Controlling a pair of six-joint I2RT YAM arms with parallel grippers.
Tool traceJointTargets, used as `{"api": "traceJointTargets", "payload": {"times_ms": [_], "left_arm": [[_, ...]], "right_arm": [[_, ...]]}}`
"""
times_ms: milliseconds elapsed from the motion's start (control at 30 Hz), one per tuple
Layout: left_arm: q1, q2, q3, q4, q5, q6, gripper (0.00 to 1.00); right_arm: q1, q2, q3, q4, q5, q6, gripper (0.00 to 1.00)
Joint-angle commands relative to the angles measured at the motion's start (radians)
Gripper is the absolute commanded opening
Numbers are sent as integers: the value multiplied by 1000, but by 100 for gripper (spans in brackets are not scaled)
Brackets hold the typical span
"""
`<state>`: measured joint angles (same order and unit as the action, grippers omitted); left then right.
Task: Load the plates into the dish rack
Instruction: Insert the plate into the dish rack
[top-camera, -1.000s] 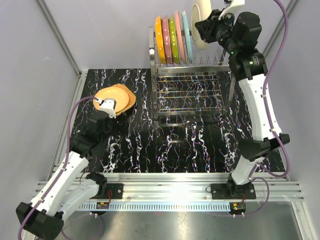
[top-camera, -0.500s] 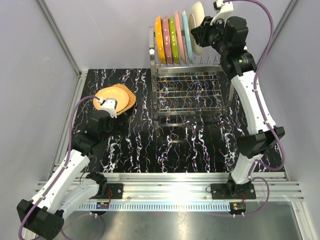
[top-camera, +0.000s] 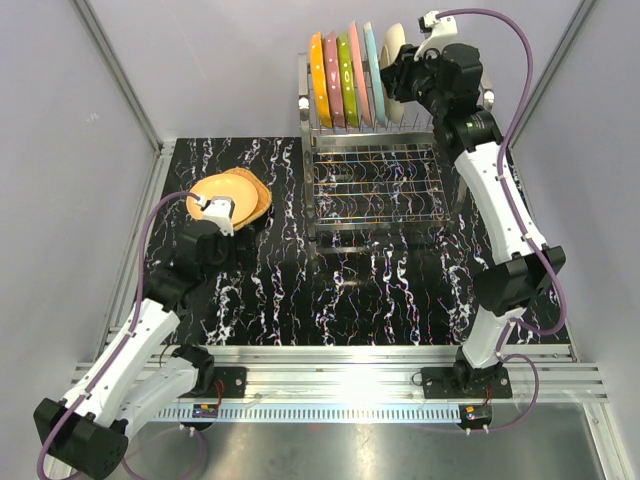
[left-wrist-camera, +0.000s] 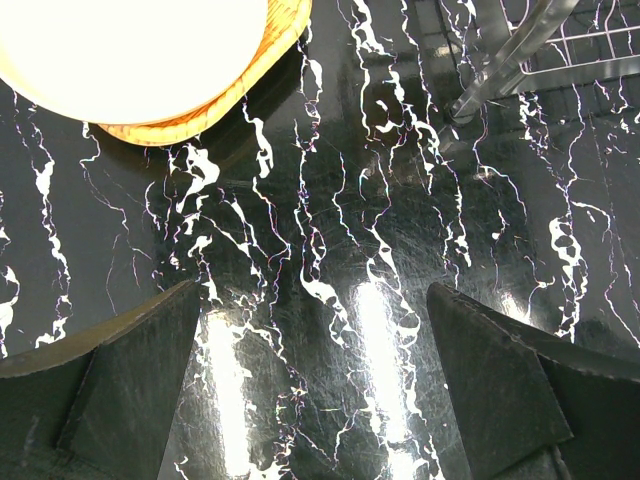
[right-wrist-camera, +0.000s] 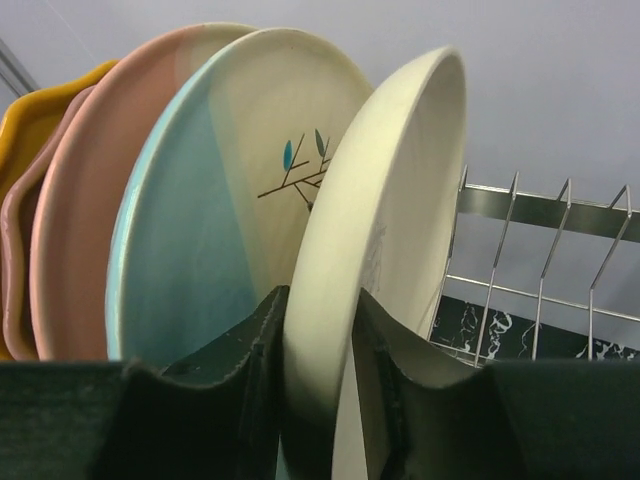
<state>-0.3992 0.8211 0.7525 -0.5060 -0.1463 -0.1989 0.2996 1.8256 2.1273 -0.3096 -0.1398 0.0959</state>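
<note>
Several plates stand on edge in the upper tier of the dish rack (top-camera: 375, 185): orange (top-camera: 320, 78), pink (top-camera: 334, 78), lime-green (top-camera: 347, 75) and a light blue and cream one with a leaf motif (right-wrist-camera: 250, 180). At the right end of the row stands a plain cream plate (right-wrist-camera: 400, 200). My right gripper (right-wrist-camera: 318, 380) is opening around its rim, one finger on each face. Two more plates (top-camera: 240, 195) lie stacked on the table at the left, a tan one (left-wrist-camera: 200, 110) underneath. My left gripper (left-wrist-camera: 315, 380) hangs open just near of that stack with nothing in it.
The table top (top-camera: 380, 290) is black marble with white veins. Free upright prongs (right-wrist-camera: 540, 250) stand to the right of the cream plate. The rack's lower tier (top-camera: 375, 200) holds nothing. A rack leg (left-wrist-camera: 500, 60) shows at the upper right of the left wrist view. Grey walls enclose the table.
My right arm has brought the cream plate down and left into the rack beside the leaf-motif plate. The left arm has not moved.
</note>
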Motion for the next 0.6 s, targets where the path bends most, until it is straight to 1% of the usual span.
{"api": "traceJointTargets", "payload": {"times_ms": [0,67,100,233,567], "left_arm": [[-1,-2,8,35,-18,13,99],[-1,-2,8,35,-16,13,99],[-1,-3,8,34,-15,12,99],[-1,-7,5,34,-15,12,99],[-1,-11,7,34,-9,10,99]], "right_arm": [[-8,6,-3,47,14,-4,43],[-7,6,-4,43,11,-2,48],[-7,8,-3,40,9,-2,52],[-7,8,3,29,9,1,58],[-7,-35,42,12,-12,18,64]]}}
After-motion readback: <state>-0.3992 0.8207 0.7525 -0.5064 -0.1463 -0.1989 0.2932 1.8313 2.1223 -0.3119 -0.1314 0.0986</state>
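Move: The cream plate stands on edge in the rack's upper tier between the right hand's fingertips, its middle about 8 cm ahead, 1 cm left and some 1 cm below. The blue-rimmed plate is about 4 cm left of the cream one and the pink plate about 7 cm, both level with it; bare prongs begin roughly 5 cm to its right. From the idle left hand, the cream plate is about 33 cm ahead, 32 cm right and 26 cm higher. Barely shifting, the right hand settles under 1 cm down and forward while its fingers spread from a narrow gap to somewhat over half open, either side of the cream plate's near rim. The right-hand finger comes clear of the plate's face; the left one stays close by the rim, between it and the blue-rimmed plate. The wrist keeps its level, forward-and-left aim. ##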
